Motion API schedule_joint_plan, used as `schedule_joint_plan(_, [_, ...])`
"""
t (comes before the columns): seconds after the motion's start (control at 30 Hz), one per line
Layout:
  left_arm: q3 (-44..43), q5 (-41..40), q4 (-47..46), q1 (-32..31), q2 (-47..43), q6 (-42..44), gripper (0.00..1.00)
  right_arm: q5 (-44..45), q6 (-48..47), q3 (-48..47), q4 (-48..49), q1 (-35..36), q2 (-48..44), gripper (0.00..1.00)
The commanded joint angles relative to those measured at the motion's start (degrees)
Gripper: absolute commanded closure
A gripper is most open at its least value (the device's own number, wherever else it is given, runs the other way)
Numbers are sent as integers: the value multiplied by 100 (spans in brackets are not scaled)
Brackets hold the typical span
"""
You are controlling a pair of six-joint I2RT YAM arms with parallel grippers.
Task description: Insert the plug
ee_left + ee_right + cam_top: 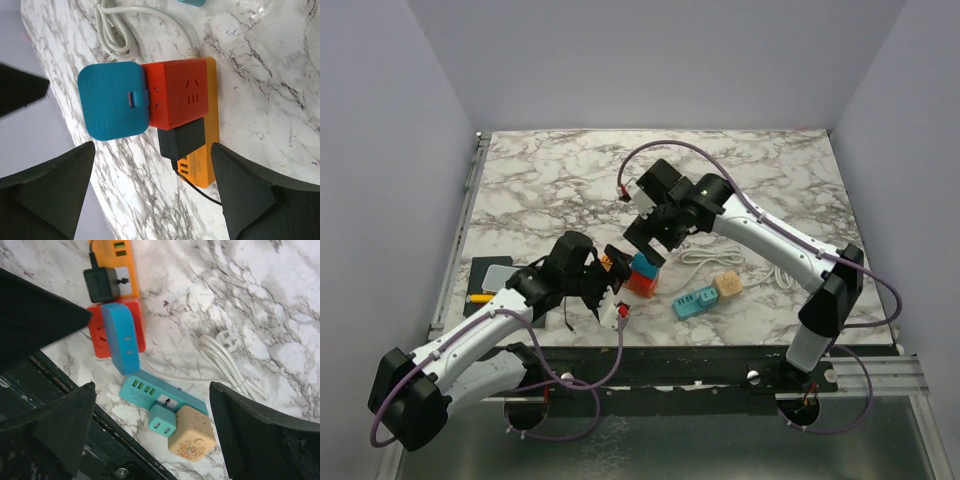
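An orange power strip (210,107) lies on the marble table, with a black plug adapter (182,138) seated on its face and a thin black cord leading off. A red cube adapter (175,92) with a blue cube (114,100) on it sits on the strip beside it. My left gripper (150,200) is open and empty, hovering over the strip's USB end; it also shows in the top view (603,282). My right gripper (150,435) is open and empty above the teal strip (165,397); it also shows in the top view (645,243). The black plug (100,284) also shows in the right wrist view.
A teal power strip (695,300) carries a small teal adapter (162,421) and a beige cube (192,435). A coiled white cable (720,262) lies behind them. A dark pad with a yellow item (480,297) sits at the table's left front. The table's front edge is close by.
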State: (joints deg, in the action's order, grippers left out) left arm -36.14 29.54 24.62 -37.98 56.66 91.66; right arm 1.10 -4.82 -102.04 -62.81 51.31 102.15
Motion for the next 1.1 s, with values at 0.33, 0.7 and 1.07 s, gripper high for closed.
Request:
schedule_joint_plan(0.33, [-1198, -2355, -706, 326, 582, -4567, 1, 114, 1237, 2848, 3474, -3645, -2572, 0])
schedule_joint_plan(0.7, [-1998, -1955, -2731, 3132, 2462, -8092, 1, 2074, 1253, 5776, 6856, -4578, -3339, 0])
schedule_joint_plan(1.07, [-174, -1996, -5290, 3663, 3231, -8925, 1, 2524, 1616, 7749, 9871, -5278, -2788, 0])
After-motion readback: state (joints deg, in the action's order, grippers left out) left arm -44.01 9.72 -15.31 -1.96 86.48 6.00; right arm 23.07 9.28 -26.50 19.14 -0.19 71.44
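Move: The blue plug, already in the red adapter, sits about 8 cm below the right hand, 3 cm back and 2 cm to its left, with the red adapter 5 cm back, 3 cm left and 11 cm down. The white cable coil lies some 28 cm to the right, level with that hand. From the left hand the plug is 2 cm ahead, 4 cm right and 3 cm down; the red adapter is 2 cm back and 5 cm right, and the black charger is right below. Empty and wide open, both hands leave the finished plug at the same time: the right sweeps about 37 cm to the right and some 10 cm forward, past the teal strip and towards the coil's side of the table, rising a little before it sinks to 10 cm below its start, while turning strongly clockwise. The left first lifts clear of the adapter, then swings about 22 cm forward and 18 cm left and dips again at the end, turning roughly 90 degrees counter-clockwise so that its fingers come round from pointing right to pointing forward. ##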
